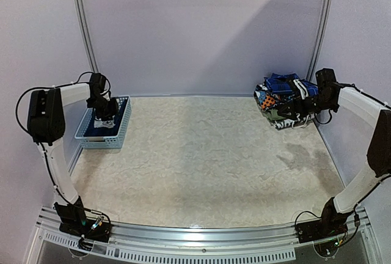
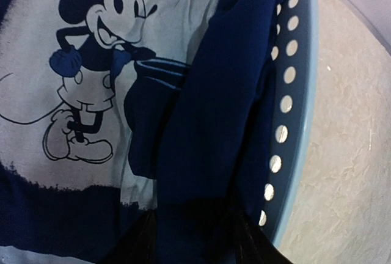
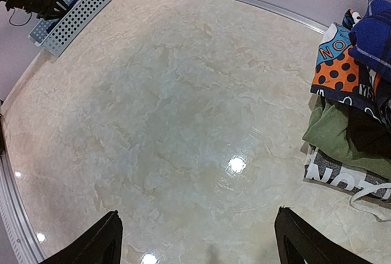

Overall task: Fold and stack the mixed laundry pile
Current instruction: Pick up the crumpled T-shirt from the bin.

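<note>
A navy T-shirt [image 2: 85,62] with a pale cartoon-mouse chest print lies in the light-blue basket [image 2: 294,99] at the far left of the table. A thick navy fold of it runs up between the dark fingers of my left gripper [image 2: 195,224], which is part open around that fold inside the basket [image 1: 101,139]. The mixed laundry pile [image 1: 282,98] sits at the far right, with a blue plaid shirt [image 3: 374,35] on top. Beneath it lie an orange dotted piece and a green garment [image 3: 336,132]. My right gripper [image 3: 198,239] hangs open over bare table just in front of the pile, holding nothing.
The basket [image 3: 72,14] stands against the left wall. White walls with metal rails [image 1: 82,32] close the back and sides. The marbled tabletop [image 1: 208,160] stretches between basket and pile, and a loose white cord [image 3: 369,194] trails from the pile's lower edge.
</note>
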Controlling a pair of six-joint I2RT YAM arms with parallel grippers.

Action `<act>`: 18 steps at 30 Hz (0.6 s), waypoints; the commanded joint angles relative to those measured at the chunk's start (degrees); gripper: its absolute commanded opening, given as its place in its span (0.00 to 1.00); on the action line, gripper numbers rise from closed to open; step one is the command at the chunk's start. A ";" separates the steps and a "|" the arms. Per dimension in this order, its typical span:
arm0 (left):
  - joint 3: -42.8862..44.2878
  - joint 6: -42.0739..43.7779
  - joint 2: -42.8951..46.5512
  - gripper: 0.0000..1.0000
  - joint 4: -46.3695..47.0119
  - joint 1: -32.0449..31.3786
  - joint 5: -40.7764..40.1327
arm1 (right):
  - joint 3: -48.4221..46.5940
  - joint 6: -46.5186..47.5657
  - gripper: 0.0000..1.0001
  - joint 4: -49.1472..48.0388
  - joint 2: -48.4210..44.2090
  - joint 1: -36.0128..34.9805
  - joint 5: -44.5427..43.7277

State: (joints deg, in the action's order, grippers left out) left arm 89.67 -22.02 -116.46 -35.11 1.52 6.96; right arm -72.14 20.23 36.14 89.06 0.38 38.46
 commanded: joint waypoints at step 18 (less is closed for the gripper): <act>9.17 2.23 3.53 0.00 -5.81 0.07 0.87 | -1.01 2.09 0.85 2.18 0.22 -0.03 1.66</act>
State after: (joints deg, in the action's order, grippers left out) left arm 94.80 -21.08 -119.02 -38.44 1.52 10.26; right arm -72.16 21.82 37.15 89.06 0.38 39.57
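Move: Just beneath the left fingertips, some 2 cm down and 1 cm ahead, lies the nearest part of the crumpled T-shirt's navy fold. The shirt's mouse print is about 8 cm ahead and 6 cm left, 3 cm below the hand; the basket's right rim runs alongside, level ahead-wise, 5 cm right and about at hand height. From the right hand that fold is far across the table, roughly 85 cm left, 10 cm ahead and 14 cm below. Sinking about 1 cm onto the navy fold and easing some 1 cm right towards the basket's right wall, the left hand shuts its half-open, steeply downward fingers to pinch the cloth between the tips. With them closed it starts back up, about 1.5 cm, creeping slightly forward; the wrist barely turns. ##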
